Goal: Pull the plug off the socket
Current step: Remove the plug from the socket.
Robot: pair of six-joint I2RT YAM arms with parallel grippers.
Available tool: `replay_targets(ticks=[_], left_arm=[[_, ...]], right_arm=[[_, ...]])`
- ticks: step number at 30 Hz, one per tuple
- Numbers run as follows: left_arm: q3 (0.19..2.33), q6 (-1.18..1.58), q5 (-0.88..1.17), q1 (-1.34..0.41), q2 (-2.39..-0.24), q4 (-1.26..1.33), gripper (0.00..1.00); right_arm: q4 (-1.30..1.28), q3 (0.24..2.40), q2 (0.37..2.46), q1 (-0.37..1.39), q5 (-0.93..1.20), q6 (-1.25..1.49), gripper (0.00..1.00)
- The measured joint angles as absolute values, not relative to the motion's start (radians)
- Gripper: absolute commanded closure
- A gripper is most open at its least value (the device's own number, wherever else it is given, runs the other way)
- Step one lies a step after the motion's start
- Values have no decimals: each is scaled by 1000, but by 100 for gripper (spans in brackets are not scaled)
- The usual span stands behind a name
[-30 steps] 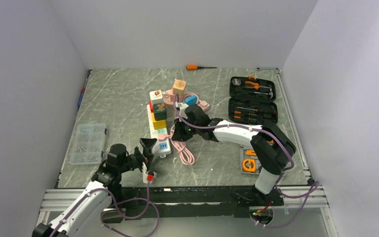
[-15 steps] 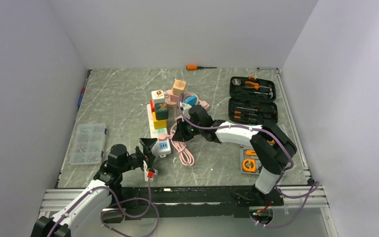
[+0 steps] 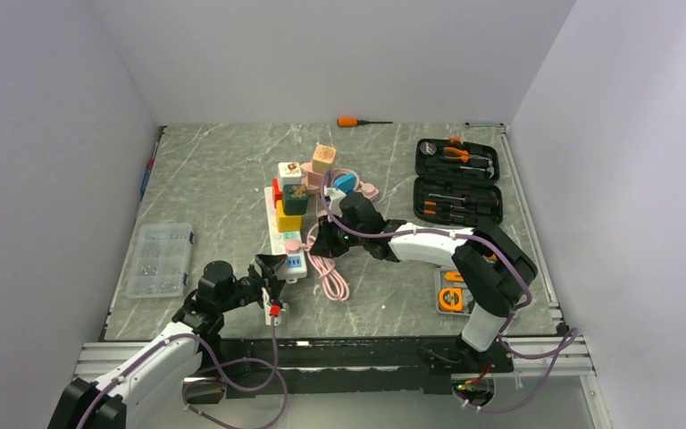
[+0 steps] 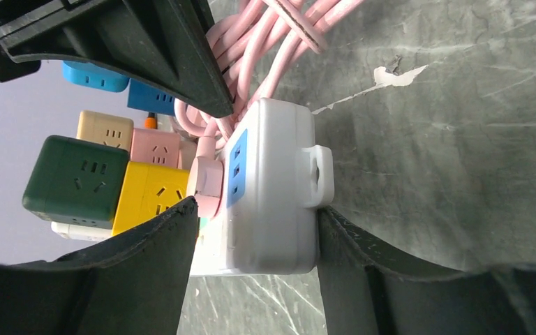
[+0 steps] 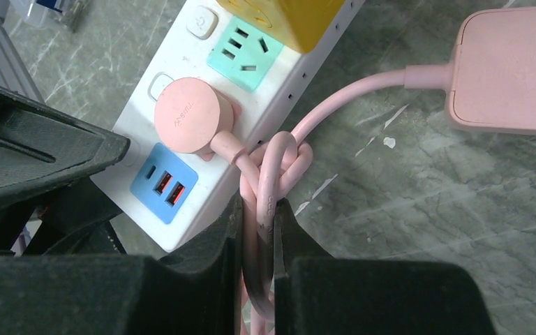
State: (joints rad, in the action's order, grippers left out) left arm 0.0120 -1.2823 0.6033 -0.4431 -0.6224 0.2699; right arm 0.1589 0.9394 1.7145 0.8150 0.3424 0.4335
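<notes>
A round pink plug (image 5: 192, 117) sits in the white socket strip (image 5: 181, 56), beside its blue USB panel. My right gripper (image 5: 257, 206) is shut on the plug's pink cable (image 5: 335, 105) just past a knot, a short way from the plug. In the top view the plug (image 3: 293, 246) is near the strip's (image 3: 296, 264) near end, with the right gripper (image 3: 322, 241) beside it. My left gripper (image 4: 257, 207) straddles that end of the strip (image 4: 272, 202). One finger (image 4: 349, 251) touches its side and a thin gap shows at the other. The plug (image 4: 206, 183) shows just beyond.
Yellow (image 3: 288, 222) and green (image 3: 295, 202) cube adapters sit plugged in further along the strip. A pink cable coil (image 3: 330, 279) lies right of it. An open tool case (image 3: 457, 179), a tape measure (image 3: 451, 298), a clear parts box (image 3: 158, 259) and an orange screwdriver (image 3: 357, 121) lie around.
The left jaws have narrowed around the strip's near end. The strip and its cubes have shifted slightly. The right gripper keeps its hold on the cable.
</notes>
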Motion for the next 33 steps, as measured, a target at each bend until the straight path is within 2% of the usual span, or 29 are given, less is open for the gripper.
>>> replay_targets(ticks=[4, 6, 7, 9, 10, 12, 14, 18, 22, 28, 33], left_arm=[[12, -1282, 600, -447, -667, 295, 44], [12, -1281, 596, -450, -692, 310, 53], [12, -1282, 598, -451, -705, 319, 57], [12, -1299, 604, -456, -731, 343, 64], [12, -1303, 606, -459, -736, 356, 69], [14, -1309, 604, -463, -741, 379, 76], [23, -1322, 600, -463, -736, 379, 79], [38, -1344, 596, -463, -668, 365, 80], [50, -1373, 577, -458, -584, 308, 82], [51, -1404, 558, -455, -505, 194, 83], [51, -1425, 551, -455, -488, 154, 85]], right_arm=[[157, 939, 1715, 818, 334, 427, 100], [150, 940, 1713, 818, 334, 417, 100], [146, 940, 1711, 818, 334, 408, 94], [130, 944, 1702, 818, 326, 387, 59], [122, 944, 1697, 818, 321, 380, 46], [96, 946, 1678, 823, 330, 358, 33], [66, 946, 1644, 846, 329, 328, 26], [7, 946, 1565, 867, 260, 273, 23], [-30, 945, 1476, 883, 173, 217, 24], [54, 871, 1369, 901, 45, 80, 25], [128, 864, 1377, 904, 33, -43, 27]])
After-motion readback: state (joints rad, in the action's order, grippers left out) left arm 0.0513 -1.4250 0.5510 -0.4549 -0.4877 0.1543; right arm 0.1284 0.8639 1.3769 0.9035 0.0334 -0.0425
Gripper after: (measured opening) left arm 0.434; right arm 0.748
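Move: The left hand has the white power strip's near end at its fingertips, about 3 cm to its right, 1 cm ahead and 1 cm lower. The right hand, already pinching the pink cable, has the pink plug about 6 cm to its left and 2 cm ahead, roughly level. The yellow adapter stands some 6 cm farther out than that plug, a little higher; the strip's near end lies about 6 cm left and 4 cm back of the right hand. Down a centimetre, the left hand closes on the power strip's near end, one finger over and one under, then lifts about 5 cm and eases back down slightly, tipping up some 10 degrees and keeping its grip. The right hand lets go of the pink cable, draws briefly back, then rises about 9 cm and 4 cm to the right, its fingers swinging flatter and more forward. ##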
